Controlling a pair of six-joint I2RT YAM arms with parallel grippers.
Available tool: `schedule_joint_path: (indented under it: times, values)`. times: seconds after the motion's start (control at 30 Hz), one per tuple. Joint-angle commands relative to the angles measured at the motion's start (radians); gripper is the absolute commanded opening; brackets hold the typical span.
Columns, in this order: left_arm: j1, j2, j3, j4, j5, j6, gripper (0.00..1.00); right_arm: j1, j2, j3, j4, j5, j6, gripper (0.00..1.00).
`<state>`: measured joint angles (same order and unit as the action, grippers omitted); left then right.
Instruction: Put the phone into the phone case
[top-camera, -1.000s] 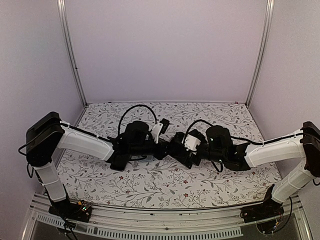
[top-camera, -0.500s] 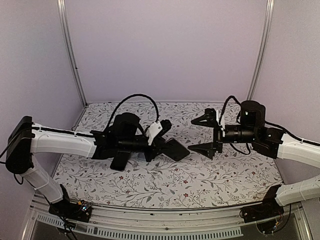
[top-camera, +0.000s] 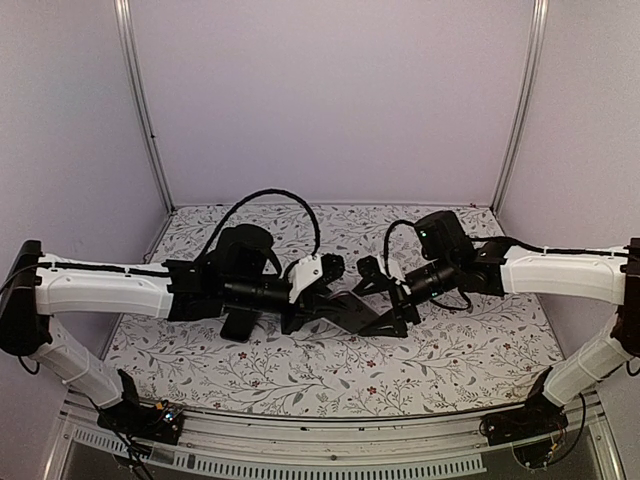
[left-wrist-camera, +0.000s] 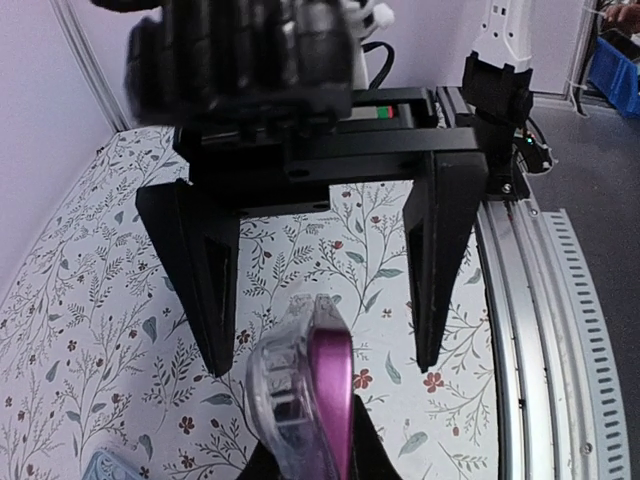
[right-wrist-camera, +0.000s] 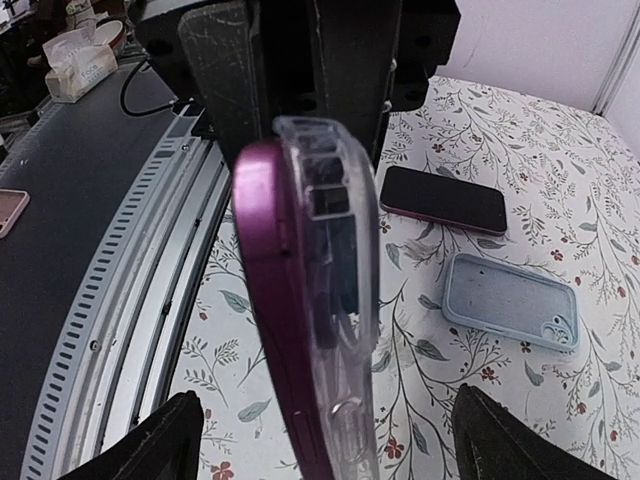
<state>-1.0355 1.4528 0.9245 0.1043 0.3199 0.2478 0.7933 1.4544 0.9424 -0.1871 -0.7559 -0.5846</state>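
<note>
A purple phone (left-wrist-camera: 334, 400) with a clear phone case (left-wrist-camera: 283, 385) against its back is held on edge above the table. My left gripper (left-wrist-camera: 310, 462) is shut on its upper end. In the right wrist view the phone (right-wrist-camera: 268, 270) and the case (right-wrist-camera: 347, 290) stand between the wide-apart fingers of my right gripper (right-wrist-camera: 320, 450), which is open and touches neither. The phone's purple side edge shows beside the case wall. Seen from the top, the left gripper (top-camera: 318, 287) and the right gripper (top-camera: 386, 300) meet at mid-table around the phone (top-camera: 352, 312).
A dark phone (right-wrist-camera: 445, 200) lies flat on the flowered table beside a pale blue case (right-wrist-camera: 510, 300), behind the left gripper. The metal rail (left-wrist-camera: 545, 330) at the table's near edge runs close by. White walls stand on three sides.
My right arm rose away to the right, then swung down and in, so its open fingers now straddle the phone's free end. The left arm rose and turned with the phone.
</note>
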Motion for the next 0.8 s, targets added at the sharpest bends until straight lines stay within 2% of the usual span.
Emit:
schedule_joint_path:
  times: [0.0,0.07,0.13,0.27,0.37,0.4,0.5,0.57,0.6,0.63,0.77]
  values:
    - [-0.021,-0.015,0.034,0.008,0.042,0.026,0.0,0.02,0.058,-0.015,0.104,0.069,0.024,0.84]
    - [-0.021,-0.027,0.03,0.001,0.042,0.028,0.0,0.022,0.065,-0.014,0.112,0.084,0.023,0.71]
    - [-0.022,-0.046,0.019,-0.001,0.041,0.031,0.0,0.021,0.058,-0.023,0.113,0.082,0.015,0.5]
    - [-0.021,-0.072,0.001,0.031,0.058,0.022,0.0,0.021,0.033,-0.035,0.138,0.058,0.007,0.23]
    - [-0.021,-0.064,0.008,0.054,0.085,0.002,0.0,0.024,0.033,-0.019,0.151,0.032,0.036,0.1]
    - [-0.022,-0.06,0.012,0.061,0.095,-0.006,0.0,0.026,0.034,-0.013,0.161,0.027,0.051,0.02]
    - [-0.021,-0.063,0.011,0.092,0.105,-0.031,0.02,0.026,0.022,-0.019,0.226,0.021,0.09,0.0]
    - [-0.021,-0.081,-0.006,0.128,0.08,-0.054,0.33,0.024,-0.008,-0.056,0.303,0.018,0.123,0.0]
    - [-0.021,-0.094,-0.022,0.157,0.053,-0.066,0.44,0.025,-0.022,-0.079,0.353,0.014,0.14,0.0]
    - [-0.02,-0.108,-0.046,0.19,0.027,-0.077,0.51,0.024,-0.04,-0.103,0.398,0.008,0.156,0.0]
    - [0.008,-0.174,-0.157,0.367,-0.037,-0.143,0.65,0.022,-0.088,-0.154,0.532,0.004,0.248,0.0]
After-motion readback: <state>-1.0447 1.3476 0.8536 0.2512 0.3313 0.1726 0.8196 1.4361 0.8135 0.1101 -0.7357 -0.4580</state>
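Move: Between the two hands, the phone with its clear case hangs in the air, its far end already pinched by the left hand and its near end between the right hand's open fingers. Its middle lies about 6 cm left of the right hand, level fore-and-aft and 1 cm lower; from the left hand, 7 cm right, 1 cm back and 3 cm down. On the table 18 cm beneath the right hand, the blue case is 13 cm ahead and 20 cm left, the spare phone 9 cm ahead and 35 cm left. Settling about 2 cm down and a little left and forward, the right hand closes its fingers on the near end of the phone and case and keeps hold, then eases back up about 2 cm. The left hand meanwhile stays nearly in place with its pinch, then opens past halfway and lifts some 4 cm, fingertips tilting up about 10 degrees, still straddling the far end. ##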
